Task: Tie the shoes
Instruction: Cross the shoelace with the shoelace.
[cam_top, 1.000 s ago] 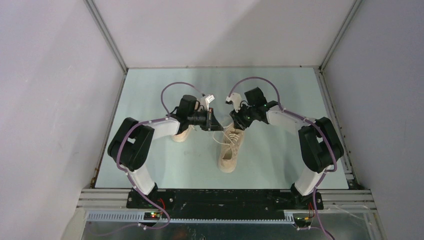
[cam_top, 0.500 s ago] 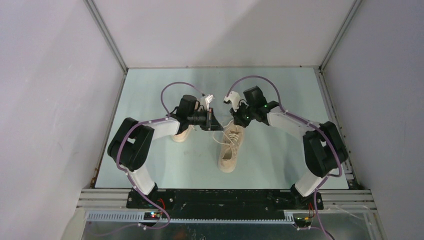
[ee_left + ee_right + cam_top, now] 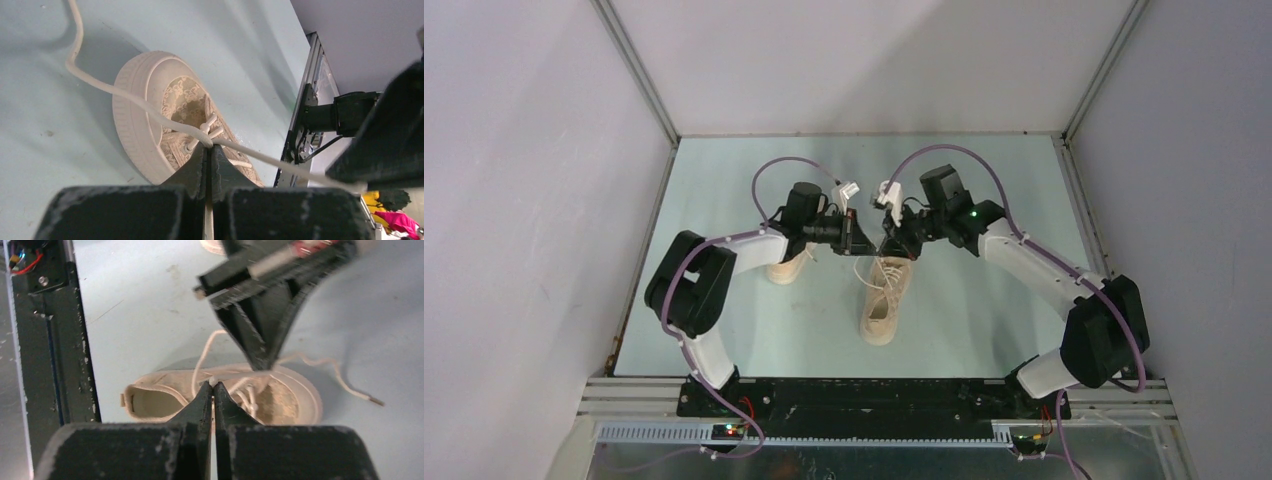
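Observation:
One cream shoe (image 3: 879,305) lies in the middle of the pale table, toe away from the arms' bases. My two grippers meet just above its laces. The left gripper (image 3: 861,240) is shut on an off-white lace (image 3: 100,85), which passes over the toe cap (image 3: 135,115) and on to the tips (image 3: 209,146). The right gripper (image 3: 886,243) is shut on a lace strand at its tips (image 3: 213,384), above the shoe's tongue (image 3: 225,400). The second shoe (image 3: 786,268) lies partly under the left arm.
A loose lace end (image 3: 350,387) trails on the table beyond the toe. The black base rail (image 3: 40,340) runs along the near edge. Grey enclosure walls (image 3: 544,200) stand on both sides and at the back.
The right gripper has shut on a lace strand. Its arm has stretched out and its elbow has swung towards the near right. The left gripper stays shut and has shifted slightly right.

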You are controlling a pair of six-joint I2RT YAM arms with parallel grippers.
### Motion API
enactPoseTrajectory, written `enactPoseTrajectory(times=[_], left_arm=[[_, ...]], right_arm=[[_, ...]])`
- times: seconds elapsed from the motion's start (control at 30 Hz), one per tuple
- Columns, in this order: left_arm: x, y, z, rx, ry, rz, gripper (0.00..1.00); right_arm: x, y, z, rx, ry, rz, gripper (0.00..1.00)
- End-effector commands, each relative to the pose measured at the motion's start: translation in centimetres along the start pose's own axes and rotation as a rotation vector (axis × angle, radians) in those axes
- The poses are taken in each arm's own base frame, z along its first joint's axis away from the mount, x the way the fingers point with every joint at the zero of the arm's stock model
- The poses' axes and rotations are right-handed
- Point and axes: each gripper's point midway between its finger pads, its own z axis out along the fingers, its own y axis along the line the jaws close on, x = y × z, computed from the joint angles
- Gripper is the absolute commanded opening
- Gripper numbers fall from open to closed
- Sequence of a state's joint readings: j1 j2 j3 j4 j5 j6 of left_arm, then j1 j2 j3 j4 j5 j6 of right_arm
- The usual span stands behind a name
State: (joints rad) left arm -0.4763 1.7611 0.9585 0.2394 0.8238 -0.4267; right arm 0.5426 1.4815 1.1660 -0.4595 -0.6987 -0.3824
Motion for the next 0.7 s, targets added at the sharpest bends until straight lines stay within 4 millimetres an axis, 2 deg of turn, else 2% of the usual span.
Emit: enactPoseTrajectory(times=[0.0,0.4,0.67], left_arm=[[-1.3,-0.6,0.7,0.04,-0.007,0.029,0.0],[-1.3,-0.5,0.7,0.037,0.003,0.029,0.0],[-1.4,-1.0,0.4,0.045,0.003,0.042,0.0]], right_arm=[[-1.0,1.5,1.2,-0.031,0.027,-0.131,0.0],[0.7,1.0,4.0,0.085,0.199,-0.416,0.0],[2.5,0.2,5.8,0.19,0.392,-0.769,0.0]])
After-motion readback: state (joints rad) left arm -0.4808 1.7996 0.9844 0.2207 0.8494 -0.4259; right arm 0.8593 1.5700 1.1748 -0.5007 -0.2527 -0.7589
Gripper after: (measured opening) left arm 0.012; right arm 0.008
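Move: The lace pinched in the left fingers, round whose near side the right hand's own lace is going, lies about 3 cm ahead, 1 cm left and 5 cm below the right hand. The shoe's middle is some 6 cm back, 1 cm to the right and 13 cm down from the right hand; the other shoe is roughly 18 cm left, 3 cm ahead and 14 cm below. The left hand has that lace right at its fingertips. Still pinching its lace end in shut fingers, the right hand swings back and left, then sinks along the near side of the left gripper, about 5 cm down and 3 cm left in all. Its wrist rolls and tips the fingers steeper, some 35 degrees altogether. The left hand keeps its pinch on the lace and barely moves. ##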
